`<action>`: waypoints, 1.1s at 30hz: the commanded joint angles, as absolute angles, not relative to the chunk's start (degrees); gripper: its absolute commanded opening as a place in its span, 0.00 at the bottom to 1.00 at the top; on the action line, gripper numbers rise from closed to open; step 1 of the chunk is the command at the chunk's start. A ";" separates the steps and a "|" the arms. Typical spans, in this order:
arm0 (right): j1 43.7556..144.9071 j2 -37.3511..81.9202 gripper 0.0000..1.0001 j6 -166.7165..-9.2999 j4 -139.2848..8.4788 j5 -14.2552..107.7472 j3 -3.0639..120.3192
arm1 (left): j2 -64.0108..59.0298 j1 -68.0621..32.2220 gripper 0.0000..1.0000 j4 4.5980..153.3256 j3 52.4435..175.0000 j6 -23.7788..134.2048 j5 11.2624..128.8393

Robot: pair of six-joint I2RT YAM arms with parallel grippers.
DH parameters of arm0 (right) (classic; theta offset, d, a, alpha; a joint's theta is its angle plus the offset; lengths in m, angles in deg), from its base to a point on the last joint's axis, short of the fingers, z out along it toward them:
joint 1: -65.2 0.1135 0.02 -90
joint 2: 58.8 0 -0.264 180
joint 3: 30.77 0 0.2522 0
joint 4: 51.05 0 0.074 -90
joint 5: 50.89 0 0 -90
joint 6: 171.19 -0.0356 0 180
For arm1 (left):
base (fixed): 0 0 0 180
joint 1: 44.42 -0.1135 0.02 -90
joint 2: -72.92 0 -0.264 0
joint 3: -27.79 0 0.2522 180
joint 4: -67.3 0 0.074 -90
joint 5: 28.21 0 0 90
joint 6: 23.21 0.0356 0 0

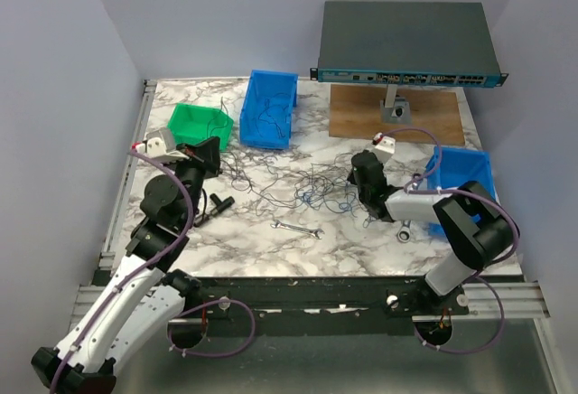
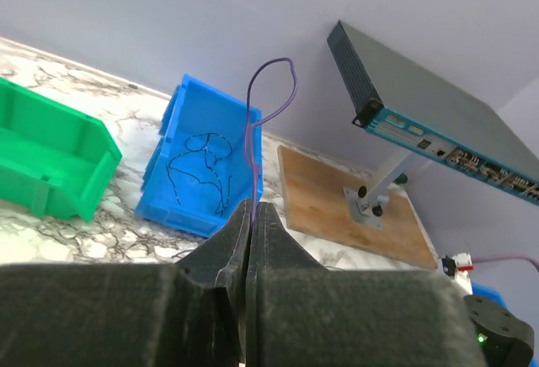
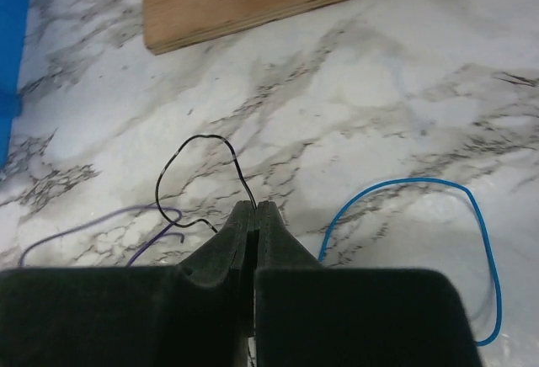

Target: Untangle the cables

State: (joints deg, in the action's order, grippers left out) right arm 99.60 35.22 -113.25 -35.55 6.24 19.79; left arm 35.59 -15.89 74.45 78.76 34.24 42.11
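The cables (image 1: 298, 186) lie as a loose tangle of thin black and blue wires across the middle of the marble table (image 1: 271, 249). My left gripper (image 2: 253, 209) is raised at the left and shut on a thin purple cable (image 2: 251, 123), which loops upward from its tips. It shows in the top view (image 1: 210, 149) near the green bin. My right gripper (image 3: 255, 205) is low over the table at the tangle's right side (image 1: 363, 182), shut on a black cable (image 3: 181, 152) that curls left. A blue cable (image 3: 472, 207) arcs beside it on the right, and a purple one (image 3: 84, 228) lies at the left.
A green bin (image 1: 200, 123) and a blue bin (image 1: 269, 109) holding black wires stand at the back left. Another blue bin (image 1: 470, 173) is at the right. A network switch (image 1: 406, 46) stands on a wooden board (image 1: 397, 114). A silver wrench (image 1: 298, 228) lies near the front.
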 commanded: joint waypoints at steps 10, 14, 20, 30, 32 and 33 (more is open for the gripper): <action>98.60 19.76 0.93 -105.81 -13.27 27.45 4.94 | 34.56 -16.40 0.00 83.77 84.63 32.29 48.75; 98.93 19.28 0.93 -103.46 -0.83 47.13 1.65 | 32.63 -16.44 0.00 81.87 85.79 33.09 55.31; 105.38 25.72 0.92 -99.73 0.90 59.98 6.08 | 29.52 -16.29 0.00 80.16 87.28 30.62 63.74; 109.63 29.94 0.91 -98.34 0.91 61.96 8.47 | 25.07 -12.31 0.00 70.70 85.76 18.70 70.78; 109.85 30.27 0.91 -98.16 1.15 61.49 8.48 | 24.82 -10.99 0.00 69.51 86.14 17.59 70.33; 109.83 30.36 0.91 -97.94 1.15 61.31 8.47 | 24.83 -10.33 0.00 69.09 86.60 17.21 70.07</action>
State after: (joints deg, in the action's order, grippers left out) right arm 109.24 29.32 -99.52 -1.76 59.60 7.31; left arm 24.78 -12.72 74.93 85.80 21.95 67.88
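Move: In the right hand's shut fingers is a black cable loop; the purple cable in the left gripper is pinched about 33 cm to this hand's left, 10 cm back and some 25 cm higher. The tangle's middle lies 15 cm left, 1 cm back, 5 cm down; the wrench 16 cm left, 17 cm back, just as low. From the left hand the tangle is roughly 18 cm right, 9 cm ahead, 30 cm below. Opening wide early on, the right hand lets go of the black cable, then swings left and back, each about 15 cm, rising 8 cm while turning some 65 degrees counter-clockwise, and slows beneath the left gripper, near the hanging purple cable. The left hand keeps its pinch and carries the purple cable about 10 cm right towards the tangle, yawing clockwise. ##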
